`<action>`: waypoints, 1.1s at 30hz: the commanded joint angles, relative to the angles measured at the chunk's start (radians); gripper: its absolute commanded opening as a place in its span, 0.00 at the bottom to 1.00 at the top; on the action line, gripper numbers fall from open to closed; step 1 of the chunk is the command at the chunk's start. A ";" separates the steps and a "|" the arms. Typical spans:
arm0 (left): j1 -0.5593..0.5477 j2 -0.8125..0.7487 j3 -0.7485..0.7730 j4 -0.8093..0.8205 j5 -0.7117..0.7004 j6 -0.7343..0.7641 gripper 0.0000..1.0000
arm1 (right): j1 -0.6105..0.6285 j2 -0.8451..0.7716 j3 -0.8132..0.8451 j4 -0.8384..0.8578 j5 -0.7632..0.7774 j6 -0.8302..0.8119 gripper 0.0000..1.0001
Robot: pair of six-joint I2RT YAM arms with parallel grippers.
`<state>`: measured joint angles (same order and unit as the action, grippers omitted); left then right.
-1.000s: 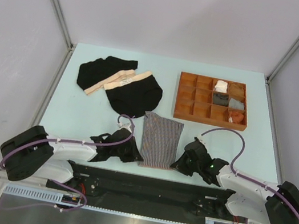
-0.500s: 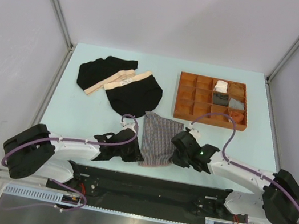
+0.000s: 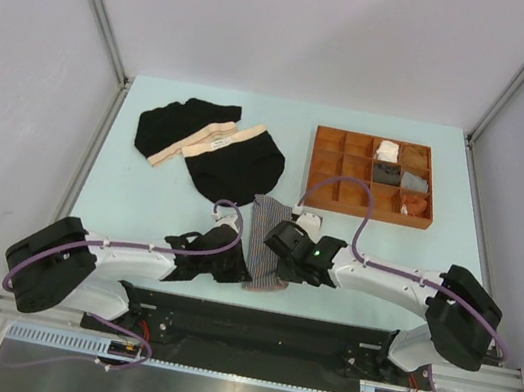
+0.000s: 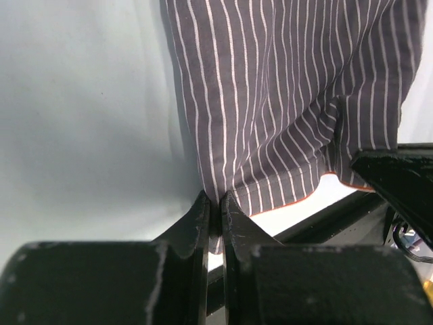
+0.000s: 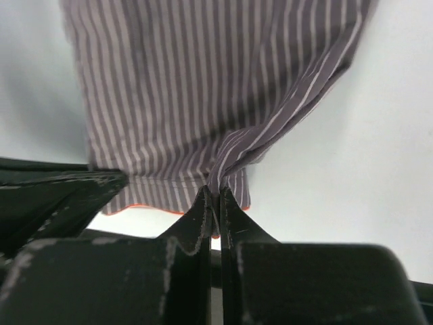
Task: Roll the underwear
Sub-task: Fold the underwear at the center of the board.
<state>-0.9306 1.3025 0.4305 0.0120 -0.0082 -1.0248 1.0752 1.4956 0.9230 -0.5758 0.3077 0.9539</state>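
The grey pin-striped boxer short (image 3: 265, 225) lies near the table's front edge, its right side folded over to the left. My left gripper (image 3: 235, 267) is shut on its near left hem corner (image 4: 216, 200). My right gripper (image 3: 280, 246) is shut on a pinched fold of the same hem (image 5: 213, 193), held above the middle of the cloth. The orange hem edge shows in both wrist views. Two black briefs with beige waistbands (image 3: 175, 123) (image 3: 239, 166) lie overlapping at the back left, away from both grippers.
A brown compartmented tray (image 3: 366, 212) stands at the back right with small rolled items in its right-hand cells. A black base rail (image 3: 250, 321) runs along the near edge, close behind both grippers. Grey walls close in both sides.
My right gripper has swung left with the boxer's right hem corner, folding that side over the middle of the cloth. The left gripper has held its place and its grip.
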 commanded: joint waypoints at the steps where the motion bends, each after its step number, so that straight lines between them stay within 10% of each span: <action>1: -0.001 0.017 -0.006 -0.096 -0.079 0.051 0.00 | 0.019 0.009 0.048 0.030 0.021 -0.021 0.00; 33: 0.001 -0.014 -0.030 -0.070 -0.099 0.046 0.00 | 0.075 0.213 0.140 0.186 -0.167 -0.098 0.00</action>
<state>-0.9318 1.2972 0.4278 0.0132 -0.0250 -1.0195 1.1389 1.6733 1.0344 -0.3977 0.1635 0.8623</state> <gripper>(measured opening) 0.110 0.023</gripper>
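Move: The left corner of the underwear's near edge, which the right hand's corner is being taken to, lies about 8 cm to the right hand's left, some 2 cm back and 4 cm below. Of the right hand, the underwear's far edge is some 20 cm ahead and 1 cm left, the black underwear about 28 ahead and 16 left, and the divided box some 32 ahead and 20 right. The left hand has that left corner already between its fingers. Leftward, about 8 cm and fairly low over the cloth, the right hand carries the near right corner it still pinches across the underwear towards the corner in the left fingers. It draws back about 1 cm, dips, rises and dips again to end roughly 1 cm lower, turning some 10 degrees counter-clockwise. The left hand stays, keeping its pinch. ##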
